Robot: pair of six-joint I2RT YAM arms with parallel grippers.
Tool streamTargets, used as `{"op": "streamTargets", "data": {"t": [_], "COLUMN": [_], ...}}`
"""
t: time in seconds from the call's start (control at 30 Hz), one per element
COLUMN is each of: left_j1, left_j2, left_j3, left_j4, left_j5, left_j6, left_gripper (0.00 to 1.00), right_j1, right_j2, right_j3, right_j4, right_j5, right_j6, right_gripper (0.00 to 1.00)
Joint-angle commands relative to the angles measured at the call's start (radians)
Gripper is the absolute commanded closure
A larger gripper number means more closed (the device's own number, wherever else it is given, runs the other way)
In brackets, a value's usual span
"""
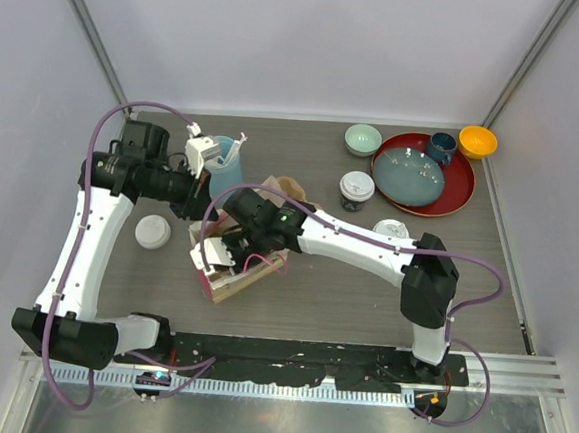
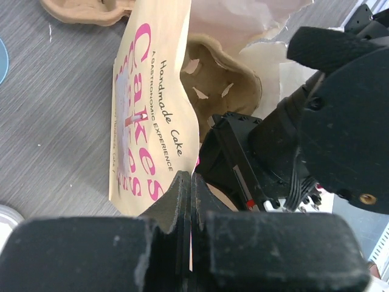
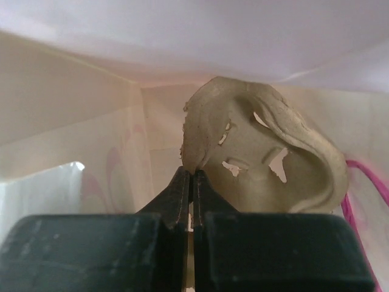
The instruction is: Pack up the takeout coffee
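Observation:
A takeout coffee cup [image 1: 356, 189], black with a white lid, stands upright at mid-table. A second white lid [image 1: 391, 229] shows beside my right forearm; what is under it is hidden. A tan paper bag [image 1: 255, 274] printed "Cakes" [image 2: 143, 115] stands upright in front of the arms. My left gripper [image 1: 205, 220] [image 2: 191, 176] is shut on the bag's edge. My right gripper [image 1: 231, 257] [image 3: 192, 172] reaches inside the bag, shut on the rim of a brown pulp cup carrier [image 3: 261, 158] [image 2: 213, 79].
Another white round lid [image 1: 152, 231] sits left of the bag. A light-blue cup of utensils [image 1: 224, 161] stands behind it, next to a brown pulp piece [image 1: 290, 188]. A green bowl [image 1: 363, 139], a red tray [image 1: 459, 195], a dark-blue mug [image 1: 442, 145] and an orange bowl [image 1: 477, 141] are at the back right.

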Motion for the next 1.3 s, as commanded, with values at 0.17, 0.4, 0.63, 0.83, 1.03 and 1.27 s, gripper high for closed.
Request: {"op": "streamTargets", "data": {"t": [0.17,0.4,0.63,0.83,1.03,1.27], "left_j1": [-0.009,-0.006,-0.001,-0.001,-0.001,-0.001], "left_j2": [-0.003,-0.004,-0.012,-0.007,-0.004,-0.004], "left_j3": [0.005,0.036,0.022,0.014,0.011,0.008], "left_j4": [0.006,0.008,0.009,0.006,-0.006,-0.003], "left_j5": [0.022,-0.005,-0.053,-0.038,-0.047,-0.074], "left_j6": [0.025,0.025,0.041,0.038,0.050,0.054], "left_gripper": [1.00,1.00,1.00,1.00,1.00,1.00], "right_j1": [-0.007,-0.045,-0.083,-0.088,-0.086,-0.071], "right_j2": [-0.056,0.002,0.050,0.096,0.059,-0.071], "right_j3": [-0.145,-0.179,-0.216,-0.225,-0.234,-0.253], "right_j4": [0.023,0.054,0.101,0.118,0.153,0.248], "right_j5": [-0.021,-0.108,-0.165,-0.141,-0.122,-0.124], "right_j6": [-0.006,0.020,0.071,0.077,0.112,0.184], "right_gripper": [0.99,0.99,0.99,0.99,0.76,0.41]}}
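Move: The cardboard cup holder is already in the right fingers, partway inside the cake bag. The middle of the bag's floor lies about 14 cm below that hand, some 3 cm to its right and 2 cm ahead. The straw cup stands roughly 20 cm ahead and 4 cm left; the white lid is about 20 cm left and 9 cm ahead. From the left hand, shut at the bag's rim, that floor is some 8 cm right, 3 cm back and 25 cm down. The cup holder goes deeper into the bag: the right hand, still pinching its edge, lowers it about 10 cm towards the floor while drifting some 4 cm to the right, the fingertips tilting back towards the base. Stopped low inside, its fingers open to about half and let go. The left hand stays almost in place, keeping hold of the rim. ##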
